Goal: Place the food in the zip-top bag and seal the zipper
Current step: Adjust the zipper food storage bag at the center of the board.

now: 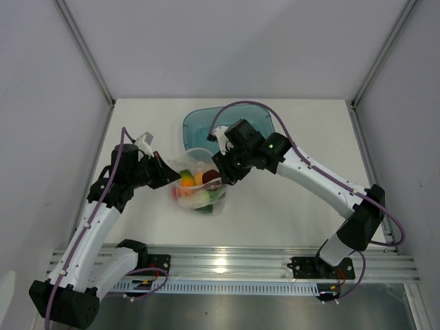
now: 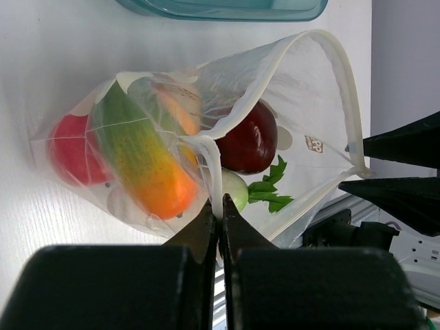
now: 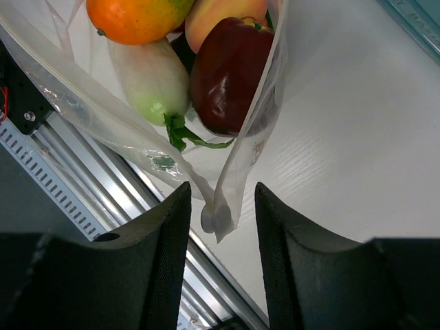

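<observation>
The clear zip-top bag (image 1: 199,185) lies at the table's middle with its mouth gaping, full of toy food: an orange-green fruit (image 2: 148,161), a dark red one (image 2: 247,137), a red one (image 2: 69,151) and a white oblong with green leaves (image 3: 151,79). My left gripper (image 2: 220,210) is shut on the bag's mouth strip, the zipper (image 2: 210,155). My right gripper (image 3: 221,199) is open, its fingers either side of the bag's corner end (image 3: 220,216) without touching it. The bag's mouth is unsealed.
The teal translucent tub (image 1: 206,124) stands just behind the bag; its edge shows in the left wrist view (image 2: 227,8). The aluminium rail (image 1: 234,265) runs along the near table edge, close under the bag in the right wrist view (image 3: 89,172).
</observation>
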You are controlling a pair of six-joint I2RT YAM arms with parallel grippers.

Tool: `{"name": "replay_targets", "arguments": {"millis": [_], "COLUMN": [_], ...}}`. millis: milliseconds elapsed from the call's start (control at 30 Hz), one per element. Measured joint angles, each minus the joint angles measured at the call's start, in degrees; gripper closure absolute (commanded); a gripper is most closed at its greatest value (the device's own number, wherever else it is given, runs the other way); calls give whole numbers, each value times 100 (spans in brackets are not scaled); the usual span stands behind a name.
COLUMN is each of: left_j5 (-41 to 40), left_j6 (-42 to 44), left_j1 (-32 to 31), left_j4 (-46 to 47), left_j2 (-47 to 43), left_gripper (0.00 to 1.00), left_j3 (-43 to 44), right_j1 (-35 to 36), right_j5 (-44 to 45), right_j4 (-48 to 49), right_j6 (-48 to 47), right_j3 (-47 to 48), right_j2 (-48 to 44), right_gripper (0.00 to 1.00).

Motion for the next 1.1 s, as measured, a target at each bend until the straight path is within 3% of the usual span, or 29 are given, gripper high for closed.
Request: {"name": "replay_targets", "arguments": {"millis": [100, 200, 300, 433, 500, 533, 733, 933, 1100], "left_j5": [11, 15, 15, 11, 26, 96, 929, 1915, 2669], "left_j6": [2, 4, 28, 157, 282, 393, 1207, 1971, 2518], "left_j1": [0, 0, 0, 0, 0, 0, -31, -415, -699], "left_j4": [0, 0, -2, -24, -13, 35, 903, 1945, 2739], "left_j2": [0, 2, 9, 46, 55, 55, -7, 2, 118], "left_gripper": [99, 99, 95, 62, 50, 39, 13, 1, 1], "left_j3": [0, 0, 9, 140, 271, 356, 800, 1078, 1010], "right_j1": [0, 0, 0, 0, 0, 0, -2, -52, -74], "right_j5": [-17, -7, 31, 138, 181, 205, -52, -914, -1397], "right_j4": [4, 0, -7, -33, -120, -229, -632, -962, -1325], "right_j6": [-11, -52, -105, -120, -120, -103, 44, 24, 17], "right_j3": [-42, -79, -83, -85, -22, 70, 964, 1364, 1482], "right_j2": [0, 39, 125, 166, 168, 168, 118, 17, 63], "right_gripper": [65, 81, 86, 100, 100, 100, 100, 100, 100]}}
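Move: The right fingers hang half open around the bag's right corner, whose grip spot lies about 2 cm below them. The eggplant is roughly 6 cm left, 3 cm ahead and 9 cm below; the mango some 13 cm left, 3 cm ahead, 9 cm below; the bin about 19 cm straight ahead and 13 cm lower. From the left hand, still pinching the mouth's other end, that right corner is some 15 cm to the right, about level. Lower the right gripper about 2 cm and pinch the bag's right corner, then lift it steeply some 8 cm and draw it back about 4 cm, corner held. As the right closes, open the left gripper wide to let go of its end and swing it some 16 cm up and 8 cm right, tipping its fingers up about 50 degrees and turning them clockwise. ##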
